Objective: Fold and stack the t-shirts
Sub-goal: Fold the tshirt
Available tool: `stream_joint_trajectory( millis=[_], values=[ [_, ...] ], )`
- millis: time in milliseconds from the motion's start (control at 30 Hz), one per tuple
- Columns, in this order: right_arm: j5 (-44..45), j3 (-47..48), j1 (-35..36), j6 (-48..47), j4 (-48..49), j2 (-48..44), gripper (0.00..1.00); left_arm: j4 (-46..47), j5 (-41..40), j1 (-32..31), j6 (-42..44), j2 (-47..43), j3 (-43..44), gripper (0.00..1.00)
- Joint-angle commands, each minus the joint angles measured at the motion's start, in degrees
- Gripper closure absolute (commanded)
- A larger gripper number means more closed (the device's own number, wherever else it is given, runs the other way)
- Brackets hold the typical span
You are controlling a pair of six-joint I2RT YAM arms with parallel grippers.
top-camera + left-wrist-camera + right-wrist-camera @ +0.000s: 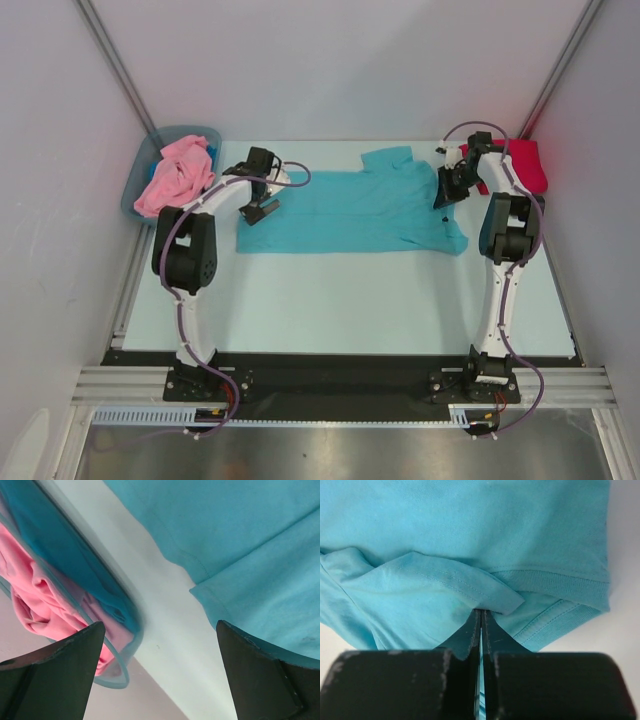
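A teal t-shirt (350, 210) lies spread flat across the back of the table. My right gripper (443, 197) is at its right end, by the collar. In the right wrist view my right gripper (481, 611) is shut on a folded flap of the teal t-shirt (470, 525), with a sliver of cloth between the fingers. My left gripper (262, 210) hovers open over the shirt's left edge. In the left wrist view my left gripper (160, 630) has bare table between its fingers, with the teal t-shirt (240, 530) to the right. A pink t-shirt (178, 175) is crumpled in the bin. A red t-shirt (530, 165) lies at the back right.
The grey-blue plastic bin (200, 130) stands at the back left corner, close to my left gripper; in the left wrist view the bin (75, 560) holds the pink t-shirt (35, 595). Walls enclose the table on three sides. The front half of the table (340, 300) is bare.
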Motion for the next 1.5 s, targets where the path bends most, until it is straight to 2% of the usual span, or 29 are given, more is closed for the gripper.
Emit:
stream_joint_trajectory(
  millis=[0, 467, 1067, 1467],
  values=[
    [-0.1, 1.8, 0.9, -0.3, 0.0, -3.8, 1.00, 4.0, -0.2, 1.2, -8.0, -4.8, -0.4, 0.00],
    [3.9, 1.0, 4.8, -2.0, -0.1, -10.5, 1.00, 4.3, 0.0, -0.9, -8.5, -4.1, -0.1, 0.00],
    [7.6, 5.2, 5.2, -3.7, 0.0, -12.1, 1.00, 4.4, -0.5, -3.4, -8.2, -4.1, -0.7, 0.00],
    [7.3, 8.0, 7.8, -4.3, 1.3, -11.2, 1.00, 4.4, -0.8, -4.7, -8.0, -4.8, -2.2, 0.00]
  ],
)
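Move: The right hand already pinches a fold at the t-shirt's right end; the far sleeve, towards which it goes, lies about 14 cm ahead, 15 cm left and 2 cm lower. The near right corner is some 11 cm back and 8 cm right of this hand, the red cloth about 12 cm ahead and 21 cm right. From the open left hand that sleeve is roughly 15 cm ahead, 37 cm right and 6 cm lower. The right hand lifts the still-pinched fold about 9 cm and some 5 left; open left hand drifts right. ##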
